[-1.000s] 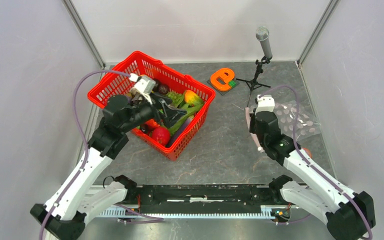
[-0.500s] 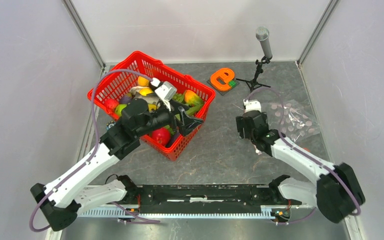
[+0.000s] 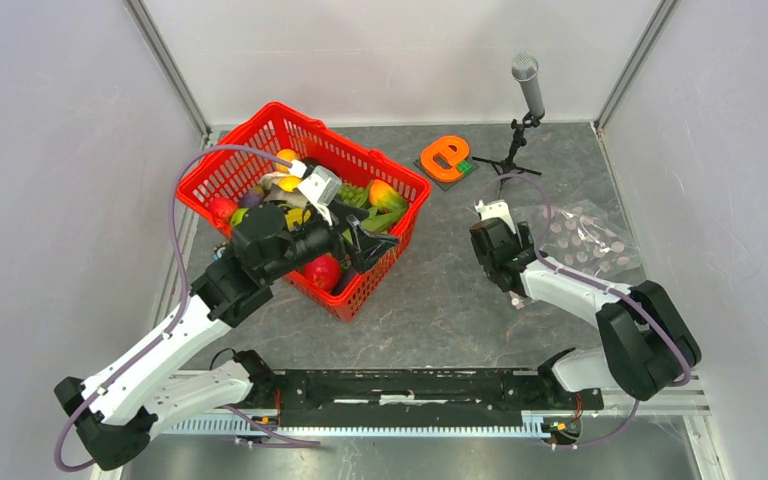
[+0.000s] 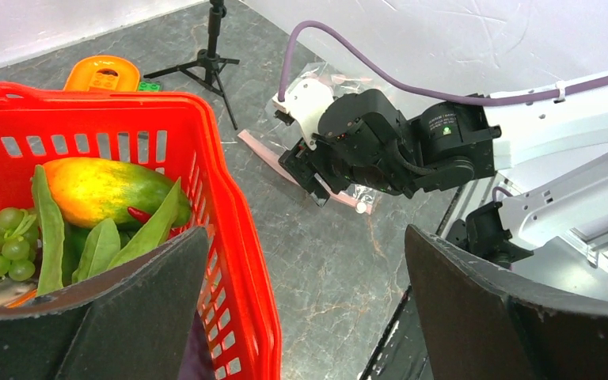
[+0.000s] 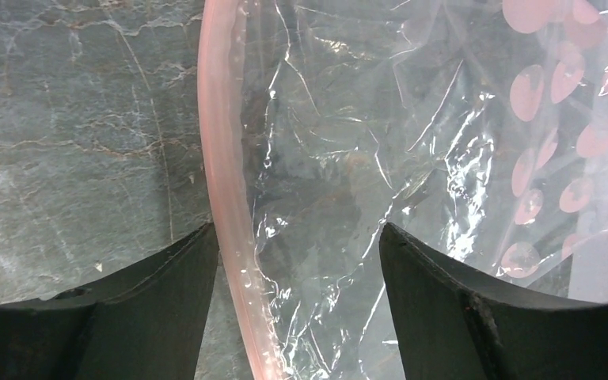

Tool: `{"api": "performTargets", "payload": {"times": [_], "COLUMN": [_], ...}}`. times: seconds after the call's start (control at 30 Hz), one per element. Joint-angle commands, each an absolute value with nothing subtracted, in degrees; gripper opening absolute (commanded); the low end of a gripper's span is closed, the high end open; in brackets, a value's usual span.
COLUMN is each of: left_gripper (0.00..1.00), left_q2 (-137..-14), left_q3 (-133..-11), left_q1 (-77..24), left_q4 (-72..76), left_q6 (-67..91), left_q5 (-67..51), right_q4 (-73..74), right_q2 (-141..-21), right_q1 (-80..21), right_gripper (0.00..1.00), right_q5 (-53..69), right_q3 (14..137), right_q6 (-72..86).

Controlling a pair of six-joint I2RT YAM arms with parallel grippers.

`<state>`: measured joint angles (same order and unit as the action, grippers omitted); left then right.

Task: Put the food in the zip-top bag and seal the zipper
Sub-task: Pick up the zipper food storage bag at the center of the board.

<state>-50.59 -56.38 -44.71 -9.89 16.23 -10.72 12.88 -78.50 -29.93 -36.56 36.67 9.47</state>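
The food lies in a red mesh basket [image 3: 222, 164] [image 4: 229, 229]: a green-orange mango [image 4: 99, 186] [image 3: 385, 194], long green pods [image 4: 47, 229], grapes [image 4: 0, 253] and a red fruit [image 3: 322, 271]. My left gripper [image 3: 366, 243] [image 4: 305, 237] hangs open and empty over the basket's right rim, both fingers above the basket. The clear dotted zip-top bag [image 3: 585, 240] [image 5: 412, 119] lies flat at the right. My right gripper [image 3: 500, 262] [image 5: 297, 233] stands open over its mouth edge. The pink zipper [image 5: 220, 158] [image 4: 269, 161] runs just inside the left finger [image 5: 142, 301].
An orange letter block [image 3: 447, 157] lies behind the bag, and a microphone on a tripod [image 3: 528, 95] stands at the back right. Grey walls close in both sides. Bare stone tabletop [image 3: 440, 290] separates basket and bag.
My right gripper has opened and let go of the bag's edge, moving down and slightly nearer. My left gripper shifted slightly right over the basket's right rim.
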Motion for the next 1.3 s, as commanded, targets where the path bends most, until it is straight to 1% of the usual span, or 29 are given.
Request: {"api": "performTargets", "payload": {"times": [0.0, 0.07, 0.13, 0.17, 0.5, 0.6, 0.67, 0.8, 0.97, 1.17, 1.23, 1.27], "left_gripper": [1.00, 1.00, 1.00, 1.00, 1.00, 1.00, 1.00, 1.00, 1.00, 1.00, 1.00, 1.00], "left_q2": [-49.87, -49.88, -49.72, -49.62, -48.86, -48.87, -48.76, -48.30, -47.58, -47.28, -47.36, -47.36], "left_q3": [-56.07, -55.99, -55.82, -55.81, -55.02, -54.93, -54.93, -54.67, -54.41, -54.23, -54.32, -54.32], "left_q1": [-44.82, -44.82, -44.87, -44.80, -44.81, -44.82, -44.81, -44.82, -44.82, -44.83, -44.80, -44.82], "left_q4": [-7.89, -8.00, -7.91, -7.86, -7.30, -7.24, -7.16, -7.21, -7.65, -7.64, -7.56, -7.56], "left_q6": [13.89, 13.96, 13.97, 13.97, 14.15, 14.24, 14.15, 14.15, 13.89, 13.64, 13.71, 13.71], "left_q5": [-9.51, -9.62, -9.49, -9.49, -8.88, -8.97, -8.96, -8.82, -8.49, -8.31, -8.31, -8.35], "right_q4": [9.18, 8.38, 6.27, 7.01, 4.41, 3.78, 3.77, 4.58, 3.33, 0.44, 0.49, 0.53], "right_q2": [-79.73, -79.89, -80.09, -80.61, -82.13, -81.33, -81.47, -81.88, -81.28, -79.61, -78.95, -78.49], "right_q1": [-29.93, -29.93, -29.97, -29.98, -29.96, -29.97, -29.97, -29.43, -26.30, -24.39, -24.40, -24.43], "right_gripper": [0.79, 0.77, 0.71, 0.69, 0.61, 0.49, 0.49, 0.54, 0.55, 0.49, 0.45, 0.41], "right_q5": [-41.36, -42.48, -43.75, -44.48, -54.53, -56.25, -59.18, -63.71, -62.56, -60.60, -60.73, -60.71], "right_q3": [36.85, 36.40, 35.32, 35.70, 32.88, 32.28, 31.99, 31.97, 30.96, 29.99, 29.86, 29.67], "right_q6": [8.76, 8.92, 8.22, 8.37, 8.57, 8.92, 8.87, 9.23, 7.68, 5.18, 5.48, 5.59]}}
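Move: The bag's zipper edge runs roughly forward-and-back some 3 cm left of the right hand, about level with it and 3 cm below; the bag's middle lies about 12 cm to that hand's right, at the same depth. The mic stand's feet are roughly 18 cm ahead and 4 cm left, the orange toy 18 cm ahead and 17 cm left. From the left hand, the zipper edge is some 32 cm right, 9 cm ahead and 33 cm below. The bag's upper zipper strip is caught on the right hand's left fingertip and pushed to the right, towards the bag's middle, as that hand sweeps about 9 cm right, staying low. The wrist turns clockwise and rolls its left side down, each nearly 20 degrees, while the fingers close partway, from wide to about half open, without shutting on the plastic. ##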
